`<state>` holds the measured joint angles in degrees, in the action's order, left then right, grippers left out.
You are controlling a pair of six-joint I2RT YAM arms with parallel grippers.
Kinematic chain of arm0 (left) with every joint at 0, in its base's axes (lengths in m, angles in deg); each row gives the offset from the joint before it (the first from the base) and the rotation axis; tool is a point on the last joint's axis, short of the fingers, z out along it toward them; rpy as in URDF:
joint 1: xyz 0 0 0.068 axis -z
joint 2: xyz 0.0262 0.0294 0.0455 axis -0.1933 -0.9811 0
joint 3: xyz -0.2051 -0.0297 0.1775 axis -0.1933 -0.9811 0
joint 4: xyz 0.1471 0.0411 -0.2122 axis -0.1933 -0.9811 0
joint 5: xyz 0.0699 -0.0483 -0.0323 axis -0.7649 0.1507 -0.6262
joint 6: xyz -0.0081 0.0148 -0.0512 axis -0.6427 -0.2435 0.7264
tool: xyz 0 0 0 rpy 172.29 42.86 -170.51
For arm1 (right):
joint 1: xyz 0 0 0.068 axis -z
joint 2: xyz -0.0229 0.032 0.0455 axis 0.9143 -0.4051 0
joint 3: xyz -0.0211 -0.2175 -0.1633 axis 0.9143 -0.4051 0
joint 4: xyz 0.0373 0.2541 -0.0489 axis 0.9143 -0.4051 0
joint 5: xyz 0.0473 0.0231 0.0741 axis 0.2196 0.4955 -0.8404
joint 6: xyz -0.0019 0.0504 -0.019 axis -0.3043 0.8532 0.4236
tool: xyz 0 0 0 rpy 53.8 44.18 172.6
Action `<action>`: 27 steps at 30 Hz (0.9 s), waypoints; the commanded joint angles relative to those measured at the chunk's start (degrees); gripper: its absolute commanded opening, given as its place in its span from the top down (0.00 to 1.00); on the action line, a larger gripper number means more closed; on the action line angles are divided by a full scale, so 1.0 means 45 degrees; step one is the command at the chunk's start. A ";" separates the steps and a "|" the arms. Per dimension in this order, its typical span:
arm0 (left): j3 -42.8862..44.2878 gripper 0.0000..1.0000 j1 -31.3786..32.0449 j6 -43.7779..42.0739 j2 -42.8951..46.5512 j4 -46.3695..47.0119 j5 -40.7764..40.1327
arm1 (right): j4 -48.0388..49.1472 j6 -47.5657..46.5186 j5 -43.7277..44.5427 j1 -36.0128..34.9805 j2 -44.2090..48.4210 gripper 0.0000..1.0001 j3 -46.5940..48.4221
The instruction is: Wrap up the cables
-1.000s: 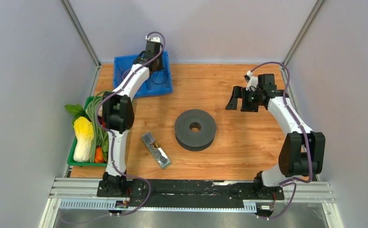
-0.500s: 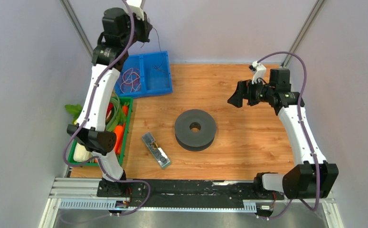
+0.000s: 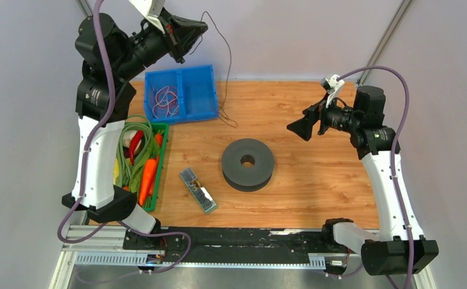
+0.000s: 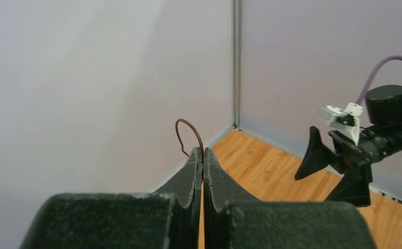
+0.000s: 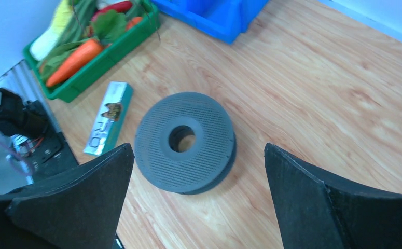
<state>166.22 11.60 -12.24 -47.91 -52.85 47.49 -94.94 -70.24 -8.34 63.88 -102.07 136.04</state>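
Observation:
A thin black cable (image 3: 229, 60) arcs from my left gripper (image 3: 196, 29) down past the blue bin to the table, where its end lies near the bin's right corner. The left gripper is raised high at the back left and is shut on the cable. In the left wrist view the cable (image 4: 190, 127) loops out of the closed fingertips of the left gripper (image 4: 203, 155). A dark grey spool (image 3: 261, 171) lies flat mid-table. My right gripper (image 3: 297, 127) hovers open to the spool's upper right, holding nothing. Between the fingers of the right gripper (image 5: 198, 148), the spool (image 5: 198, 119) shows below.
A blue bin (image 3: 202, 96) at the back left holds pale tangled wires. A green tray (image 3: 163, 162) of vegetables runs along the left edge. A small teal box (image 3: 197, 189) lies left of the spool. Grey walls enclose the table on three sides.
My left arm has lifted out of the blue bin and risen high, drawing the black cable up and out to the right. The right gripper has risen and shifted slightly back, still open.

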 commanded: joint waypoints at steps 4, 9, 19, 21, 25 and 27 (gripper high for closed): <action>-0.0323 1.00 0.0453 0.0900 0.0638 -0.0764 0.1560 | 0.0589 -0.0601 -0.2071 -0.2080 0.0654 0.00 -0.0375; -0.0909 1.00 0.0708 0.0978 0.1146 -0.0764 0.2069 | 0.0880 -0.0955 -0.0215 -0.4232 0.0753 0.00 -0.1039; -0.1242 1.00 0.0786 0.1369 0.1751 -0.0764 0.2831 | 0.3556 0.2262 0.1797 -0.4936 -0.1139 0.00 -0.1470; -0.1300 1.00 0.0786 0.1389 0.1830 -0.0745 0.2948 | 0.3888 0.2929 0.1759 -0.4975 -0.1589 0.00 -0.1256; -0.1301 1.00 0.0825 0.1428 0.1889 -0.0569 0.2987 | 0.4435 0.4587 0.1408 -0.5151 -0.2779 0.00 -0.0826; -0.1281 1.00 0.0825 0.1428 0.1889 -0.0530 0.3026 | 0.4728 0.5777 0.0980 -0.5132 -0.3540 0.00 -0.0592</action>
<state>160.41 14.85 -6.97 -40.26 -57.20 59.66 -79.95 -55.75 -2.26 41.35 -113.59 129.57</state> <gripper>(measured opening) 0.009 0.998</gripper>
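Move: The cable's lower end dangles roughly 18 cm left of the right hand, 9 cm ahead and 16 below. The spool lies 15 cm left of that hand, about level with it and 29 below; the small parts box is about 30 cm left, 11 back, 30 below. From the left hand, which already grips the cable high up, the dangling end is some 6 cm right, 7 ahead and 45 below; the spool is 10 right, level, 58 below. Leftward by about 12 cm, the wide-open right hand swings towards the dangling cable end, first drawing back some 7 cm, then reaching forward again while sinking about 7 cm and tipping its fingers down. Meanwhile the left hand keeps the cable pinched and draws back, drifting slightly right and turning clockwise. ##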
